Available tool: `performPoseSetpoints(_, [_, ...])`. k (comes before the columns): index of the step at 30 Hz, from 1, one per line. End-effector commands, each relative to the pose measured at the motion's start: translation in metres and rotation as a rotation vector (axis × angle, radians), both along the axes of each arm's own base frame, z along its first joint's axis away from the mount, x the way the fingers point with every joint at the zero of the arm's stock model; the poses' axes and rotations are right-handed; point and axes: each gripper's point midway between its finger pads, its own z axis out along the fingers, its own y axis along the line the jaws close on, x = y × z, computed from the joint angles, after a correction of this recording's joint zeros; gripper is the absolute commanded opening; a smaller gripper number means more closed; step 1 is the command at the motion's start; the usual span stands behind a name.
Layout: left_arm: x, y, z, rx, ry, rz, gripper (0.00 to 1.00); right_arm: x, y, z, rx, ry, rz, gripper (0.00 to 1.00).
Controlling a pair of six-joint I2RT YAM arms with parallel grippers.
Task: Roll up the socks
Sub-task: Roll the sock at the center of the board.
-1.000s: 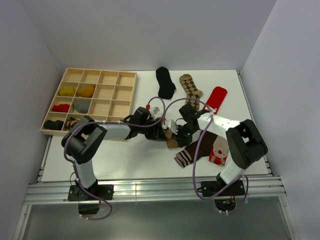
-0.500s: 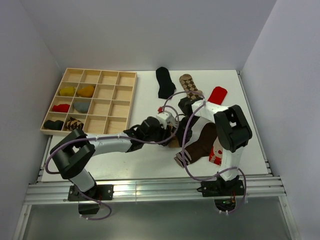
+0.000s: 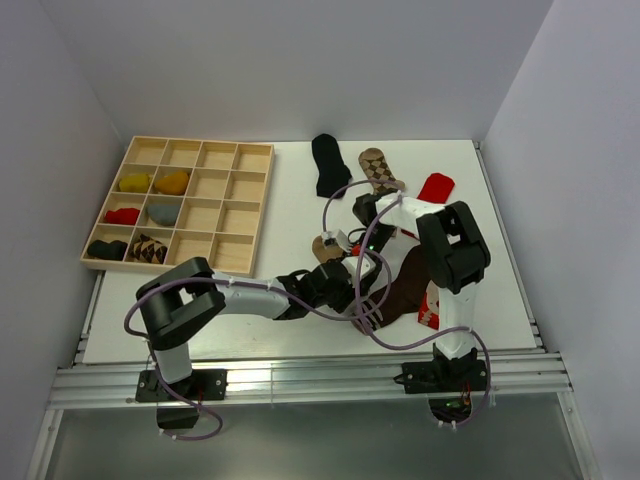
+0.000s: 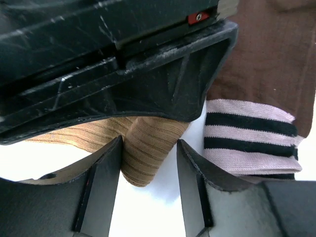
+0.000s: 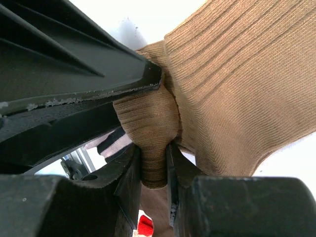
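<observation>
A tan sock (image 3: pixel 327 246) lies mid-table, partly under both grippers. My right gripper (image 5: pixel 154 154) is shut on a bunched fold of the tan sock (image 5: pixel 232 94). My left gripper (image 4: pixel 149 168) is open around the same sock's rounded end (image 4: pixel 150 143): the ribbed fabric rests against the left finger (image 4: pixel 101 182), with a gap to the other. In the top view the left gripper (image 3: pixel 343 282) sits just beside the right gripper (image 3: pixel 360 243). A dark brown sock (image 3: pixel 405 280) with a striped toe (image 4: pixel 249 143) lies beside them.
A black sock (image 3: pixel 328 165), a brown argyle sock (image 3: pixel 380 170) and a red sock (image 3: pixel 435 187) lie at the back. Another red sock with a white figure (image 3: pixel 432 308) lies under the right arm. The wooden grid tray (image 3: pixel 200 142) at the left holds several rolled socks.
My left arm has swung right and toward the front, and its jaws have widened. The right arm has folded inward while keeping its grip on the tan sock.
</observation>
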Motion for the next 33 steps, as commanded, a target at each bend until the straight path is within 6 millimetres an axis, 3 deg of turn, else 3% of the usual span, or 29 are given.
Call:
performPoseSetpoints(1, [0.008, -0.012, 0.013, -0.041, -0.058, -0.004, 0.53, 0.002, -0.003, 0.002, -0.018, 0.026, -0.009, 0.17])
performPoseSetpoints(5, [0.004, -0.013, 0.005, -0.040, -0.033, -0.015, 0.49, 0.002, -0.001, 0.002, -0.016, 0.031, -0.016, 0.17])
performPoseSetpoints(9, [-0.004, -0.015, -0.007, -0.059, 0.053, -0.040, 0.18, 0.006, 0.002, 0.003, -0.004, 0.031, -0.048, 0.23])
performPoseSetpoints(12, [-0.008, -0.010, -0.016, -0.095, 0.145, -0.037, 0.07, 0.010, 0.004, 0.006, 0.020, 0.008, -0.072, 0.33])
performPoseSetpoints(13, [-0.010, -0.009, -0.017, -0.119, 0.187, -0.031, 0.06, 0.011, 0.002, 0.006, 0.028, 0.004, -0.093, 0.40])
performPoseSetpoints(16, [-0.014, -0.003, -0.026, -0.161, 0.296, -0.037, 0.03, 0.020, -0.001, 0.014, 0.073, -0.035, -0.135, 0.47])
performPoseSetpoints(18, [-0.017, 0.001, -0.031, -0.190, 0.378, -0.050, 0.00, 0.031, -0.002, 0.024, 0.116, -0.098, -0.168, 0.49])
performPoseSetpoints(26, [-0.024, 0.009, -0.038, -0.274, 0.652, -0.043, 0.00, 0.066, -0.039, 0.046, 0.194, -0.432, -0.309, 0.54])
performPoseSetpoints(27, [-0.025, 0.008, -0.034, -0.291, 0.694, -0.054, 0.00, 0.059, -0.044, 0.040, 0.184, -0.442, -0.308, 0.55])
performPoseSetpoints(28, [-0.028, 0.009, -0.034, -0.288, 0.727, -0.060, 0.00, 0.064, -0.044, 0.051, 0.207, -0.524, -0.283, 0.56])
performPoseSetpoints(33, [-0.031, 0.013, -0.031, -0.316, 0.922, -0.067, 0.00, 0.047, -0.046, 0.058, 0.250, -0.645, -0.177, 0.61])
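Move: The tan-brown sock's roll lies practically at both hands: its middle is about 1 cm ahead and 1 cm right of the left hand point, set between the open left fingers, and about 1 cm back and left of the right hand, which still grips it. From the left hand, the dark brown sock's striped cuff lies some 7 cm back and 1 cm right, and that sock's body about 10 cm right, level with it, both roughly 3 cm lower. The left fingers close on the tan-brown roll and keep it pinched while that wrist turns, tipping over forward with its left side dropping, some 40 degrees in all, the hand staying nearly in place. Once that grip is made, the right fingers open and let go, and the hand rises about 5 cm while going right and forward, away from the roll, drawing slightly back at the end. ##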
